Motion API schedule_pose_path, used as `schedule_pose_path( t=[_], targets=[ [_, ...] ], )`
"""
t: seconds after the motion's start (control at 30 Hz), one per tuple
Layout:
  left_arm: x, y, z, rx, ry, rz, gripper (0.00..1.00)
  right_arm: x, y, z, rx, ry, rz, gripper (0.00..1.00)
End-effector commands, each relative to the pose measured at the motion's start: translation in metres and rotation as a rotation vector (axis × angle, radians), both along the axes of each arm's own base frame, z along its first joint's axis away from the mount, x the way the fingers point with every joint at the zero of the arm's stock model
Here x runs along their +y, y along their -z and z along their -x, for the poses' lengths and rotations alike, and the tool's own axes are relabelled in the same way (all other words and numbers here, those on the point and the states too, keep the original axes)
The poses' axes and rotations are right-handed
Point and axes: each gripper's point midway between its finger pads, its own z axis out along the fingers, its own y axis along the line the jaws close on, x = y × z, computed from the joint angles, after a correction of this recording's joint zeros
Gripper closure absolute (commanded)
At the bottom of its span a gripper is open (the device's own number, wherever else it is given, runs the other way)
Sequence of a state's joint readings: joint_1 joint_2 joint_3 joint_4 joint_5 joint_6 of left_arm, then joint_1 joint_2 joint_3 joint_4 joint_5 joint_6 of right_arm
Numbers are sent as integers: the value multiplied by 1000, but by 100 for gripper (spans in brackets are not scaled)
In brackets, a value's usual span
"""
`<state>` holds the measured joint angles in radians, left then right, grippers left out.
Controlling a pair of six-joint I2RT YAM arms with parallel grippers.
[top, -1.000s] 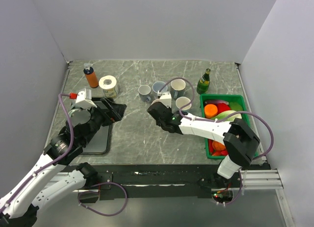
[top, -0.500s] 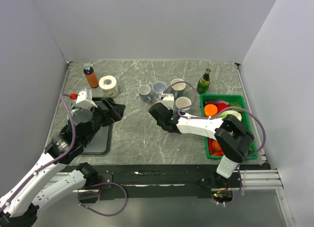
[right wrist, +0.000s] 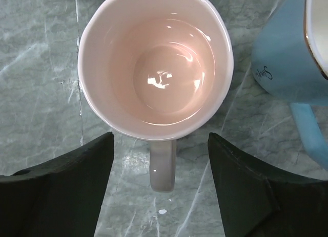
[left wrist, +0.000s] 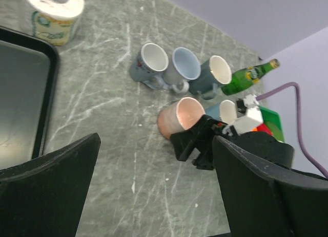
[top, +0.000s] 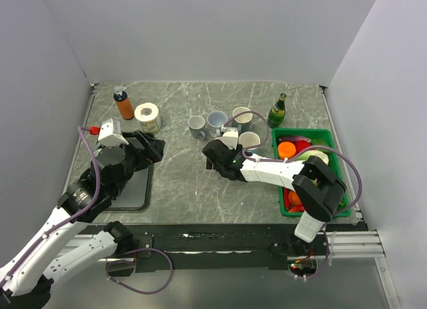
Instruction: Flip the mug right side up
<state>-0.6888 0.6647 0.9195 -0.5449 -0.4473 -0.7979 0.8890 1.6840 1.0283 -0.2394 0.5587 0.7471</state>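
The pink mug (right wrist: 156, 63) stands upright on the grey marble table, mouth up, with its handle (right wrist: 163, 165) pointing toward the wrist camera. My right gripper (right wrist: 160, 139) is open, one finger on each side of the handle and neither touching it. From the left wrist view the same mug (left wrist: 177, 118) shows beside the right arm's black fingers (left wrist: 192, 139). In the top view the right gripper (top: 215, 155) covers most of the mug. My left gripper (left wrist: 154, 145) hangs open and empty over the table, left of the mug, near the tray.
A light blue mug (right wrist: 287, 58) stands close on the right of the pink one. Three more mugs (top: 216, 120) line up behind it. A green bottle (top: 277, 111) and a green bin (top: 337, 169) of toy food are at the right. A black tray (top: 130, 189), a tape roll (top: 147, 115) and an orange bottle (top: 123, 104) are at the left.
My right gripper has opened and let go of the pink mug's handle. The left arm has shifted slightly.
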Motion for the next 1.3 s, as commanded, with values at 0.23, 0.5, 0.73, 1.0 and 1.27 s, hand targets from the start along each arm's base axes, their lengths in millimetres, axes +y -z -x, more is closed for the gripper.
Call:
schedule_pose_path(
  t=[0.23, 0.5, 0.73, 1.0, 1.27],
  targets=[
    [52, 9, -9, 149, -305, -159, 4, 1, -98, 1, -147, -37, -168, 7],
    [105, 35, -65, 337, -374, -286, 4, -3, -141, 15, -221, -137, -245, 0],
    [196, 75, -71, 435, -669, -175, 4, -19, -154, 23, -250, -164, -292, 0],
    [252, 107, -69, 367, -854, 55, 4, -36, -163, 33, -268, -171, -323, 0],
    [260, 108, -67, 306, -920, 141, 4, -36, -158, 34, -235, -169, -321, 0]
  ],
)
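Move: The pink mug stands upright, its middle about 5 cm ahead of the right hand and a centimetre below, handle between the open fingers. The light blue mug is 15 cm ahead, the blue-handled mug 6 cm ahead and 11 cm right. For the left hand, the upside-down green mug on the tray lies some 9 cm ahead, 26 cm left and 24 cm below, with the grey mug about 9 cm beyond it. The pink mug's handle is left behind as the right hand, already open, spreads its fingers a little wider and rises about 15 cm, then eases slightly back and right while its fingertips tilt up. Towards the green mug, the open left hand sweeps some 25 cm left, sinking and edging forward, its wrist swinging roughly 50 degrees counter-clockwise and tipping down. ##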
